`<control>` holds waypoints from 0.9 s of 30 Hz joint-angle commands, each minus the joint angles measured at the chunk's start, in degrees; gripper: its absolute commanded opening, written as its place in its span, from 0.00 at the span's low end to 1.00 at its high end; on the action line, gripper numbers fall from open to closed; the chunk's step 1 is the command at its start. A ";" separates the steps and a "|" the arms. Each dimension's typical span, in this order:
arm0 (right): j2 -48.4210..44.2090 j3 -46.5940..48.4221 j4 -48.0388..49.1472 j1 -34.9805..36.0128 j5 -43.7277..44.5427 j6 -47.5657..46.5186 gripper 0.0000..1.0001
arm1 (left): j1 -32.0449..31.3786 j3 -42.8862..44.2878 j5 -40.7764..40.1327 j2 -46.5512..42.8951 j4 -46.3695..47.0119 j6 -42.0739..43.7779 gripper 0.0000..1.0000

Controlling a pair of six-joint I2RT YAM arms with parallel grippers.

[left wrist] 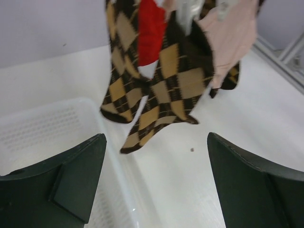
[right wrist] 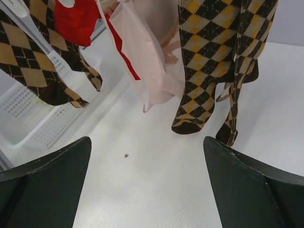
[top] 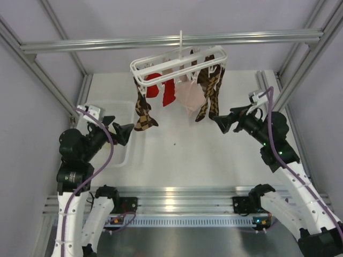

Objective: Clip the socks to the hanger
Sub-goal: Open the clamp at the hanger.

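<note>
The white hanger (top: 179, 64) hangs by its hook from the overhead bar. Clipped to it are brown-and-tan argyle pieces (top: 143, 112), (left wrist: 161, 90), (right wrist: 202, 61), red pieces (top: 168, 93), (left wrist: 151, 28), (right wrist: 76, 19) and a pale pink piece (top: 190, 95), (left wrist: 235, 38), (right wrist: 147, 57). The pale cream-yellow socks are partly in view in the white basket. My left gripper (top: 126, 133), (left wrist: 156, 137) is open and empty, low and left of the hanging items. My right gripper (top: 221, 122), (right wrist: 146, 140) is open and empty, just right of the rightmost argyle piece.
A white perforated basket (top: 115, 136), (left wrist: 42, 123), (right wrist: 28, 114) sits on the table at the left, under my left gripper. A small dark speck (top: 175, 143) lies mid-table. Aluminium frame bars (top: 171, 40) run overhead and down both sides.
</note>
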 commanded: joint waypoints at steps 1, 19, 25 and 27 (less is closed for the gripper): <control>1.62 4.21 4.79 -1.06 -1.84 0.70 1.00 | 0.22 -3.00 15.86 -0.54 14.93 -2.20 0.92; 8.74 11.15 5.68 0.26 -3.52 2.99 1.00 | -28.42 -5.11 -10.37 15.71 42.20 12.99 0.78; 10.50 12.92 7.35 1.13 -2.99 3.51 1.00 | -39.84 -6.78 -30.37 18.70 47.64 18.09 0.71; 11.37 13.18 8.14 1.40 -2.64 4.38 1.00 | -42.93 -7.05 -35.51 20.55 49.58 19.06 0.71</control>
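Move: The clamp near the middle of the hanger's front rail, where the pink sock hangs, lies about 10 cm ahead of the left hand, 21 cm to its right and 8 cm above. Also from the left hand, the left checkered sock hangs 10 cm ahead and 8 cm right, the red sock 11 cm ahead and 14 cm right. From the right hand that clamp is some 8 cm ahead, 15 cm left and 7 cm up; the right checkered socks hang 11 cm ahead, 4 cm left. Rightward goes the left hand, about 16 cm, rising slightly and edging forward in front of the left checkered sock towards the middle clamps; its fingertips tip up some 20 degrees and swing clockwise, and the empty fingers narrow partway. The right hand, wide open, rises about 5 cm while easing forward and left towards the hanger. ##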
